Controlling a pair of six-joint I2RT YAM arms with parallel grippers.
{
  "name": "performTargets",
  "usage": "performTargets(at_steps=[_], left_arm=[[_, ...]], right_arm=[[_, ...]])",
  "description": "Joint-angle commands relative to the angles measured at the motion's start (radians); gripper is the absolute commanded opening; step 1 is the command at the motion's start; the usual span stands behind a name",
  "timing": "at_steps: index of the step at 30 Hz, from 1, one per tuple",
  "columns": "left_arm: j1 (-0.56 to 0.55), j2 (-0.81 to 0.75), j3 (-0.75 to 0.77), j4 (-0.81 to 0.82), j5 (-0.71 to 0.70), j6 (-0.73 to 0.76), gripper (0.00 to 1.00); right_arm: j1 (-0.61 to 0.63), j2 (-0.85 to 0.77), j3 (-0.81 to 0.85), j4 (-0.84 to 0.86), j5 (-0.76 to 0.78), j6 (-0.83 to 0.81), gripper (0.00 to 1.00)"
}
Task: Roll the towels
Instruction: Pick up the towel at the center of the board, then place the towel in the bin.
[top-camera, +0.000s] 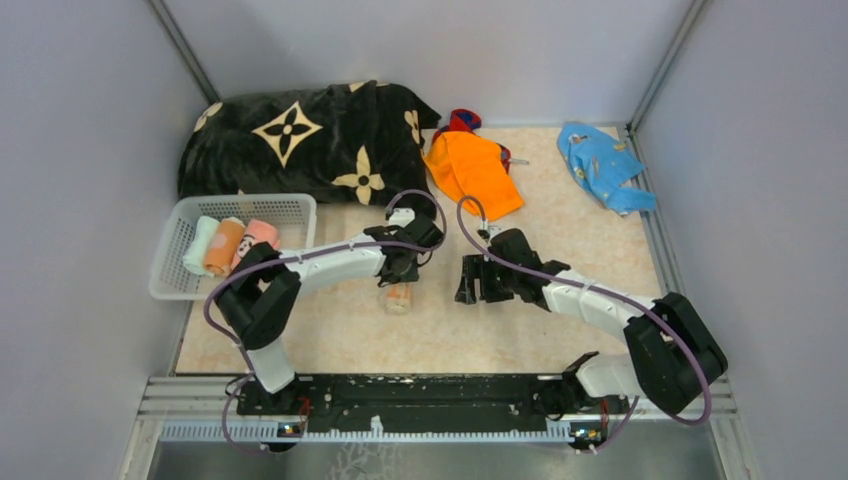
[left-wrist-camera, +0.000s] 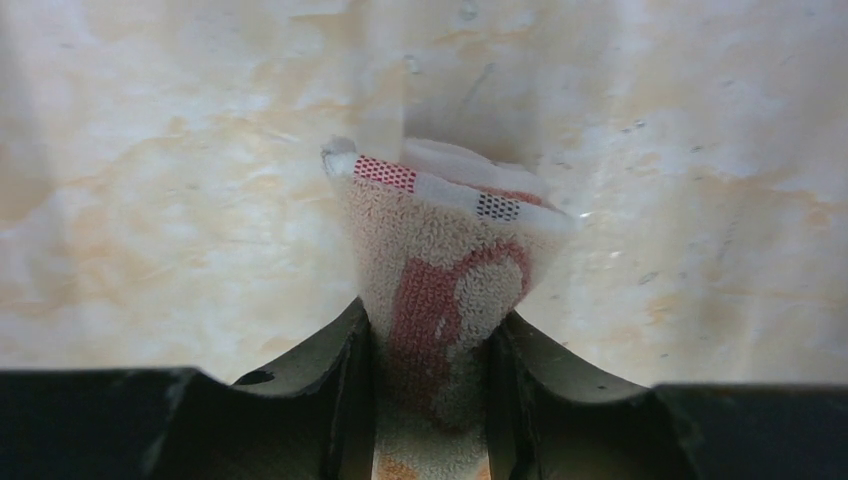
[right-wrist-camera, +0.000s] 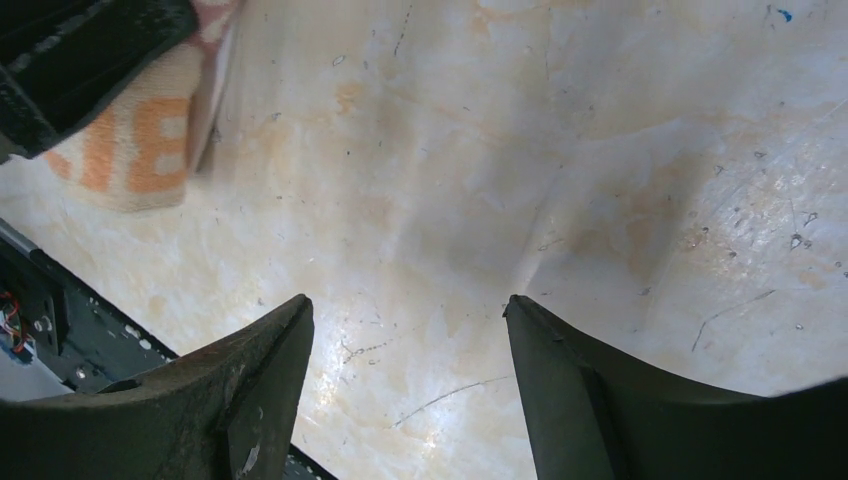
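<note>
A rolled beige towel with red-orange print (top-camera: 399, 298) (left-wrist-camera: 445, 270) sits mid-table, and my left gripper (top-camera: 402, 272) (left-wrist-camera: 432, 350) is shut on it, both fingers pressing its sides. The same roll (right-wrist-camera: 130, 135) shows at the upper left of the right wrist view. My right gripper (top-camera: 478, 280) (right-wrist-camera: 408, 315) hovers open over bare table just right of it, nothing between its fingers. Three rolls, pale green (top-camera: 199, 245), orange (top-camera: 223, 246) and pink (top-camera: 257, 238), lie in the white basket (top-camera: 290, 212). An orange towel (top-camera: 475, 170), a red-and-teal one (top-camera: 462, 120) behind it and a blue cloth (top-camera: 604, 165) lie unrolled at the back.
A large black plush blanket with beige flowers (top-camera: 305, 140) fills the back left, behind the basket. Grey walls close in the table on three sides. The black rail (top-camera: 420, 395) with the arm bases runs along the near edge.
</note>
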Motion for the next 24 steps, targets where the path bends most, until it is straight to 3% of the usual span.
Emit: performTargets(at_steps=[1, 7, 15, 20, 24], left_arm=[[0.022, -0.093, 0.01, -0.134, -0.082, 0.109, 0.0], [0.123, -0.246, 0.067, -0.153, -0.065, 0.266, 0.0], [0.449, -0.489, 0.051, -0.054, 0.141, 0.544, 0.0], [0.697, -0.493, 0.061, -0.032, 0.359, 0.651, 0.0], [0.836, -0.434, 0.035, -0.028, 0.453, 0.691, 0.0]], right_arm=[[-0.01, -0.039, 0.003, 0.013, 0.023, -0.018, 0.71], [-0.01, -0.049, 0.036, -0.009, 0.021, -0.048, 0.71], [-0.011, -0.069, 0.087, -0.043, -0.011, -0.116, 0.71], [-0.012, -0.078, 0.094, -0.033, -0.058, -0.144, 0.71], [-0.012, -0.105, 0.1, -0.051, -0.055, -0.174, 0.71]])
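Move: The left hand already grips the rolled towel low over the middle of the board. It is bound for the empty right half of the white basket, about 21 cm to its left and 7 cm ahead, roughly level in height. The panda towel in the basket lies some 27 cm left and 7 cm ahead, and the orange roll 33 cm left and 7 cm ahead. From the right hand that empty half is about 35 cm left and 9 cm ahead. Keeping its pinch on the rolled towel, the left hand lifts it while swinging left towards the basket, about 22 cm left and some 17 cm up, also reaching 8 cm forward. The climb ends as it nears the basket's right side; the fingers swing forward by 15 to 20 degrees on the way. The right hand, empty and open, rises only 2 to 3 cm. ##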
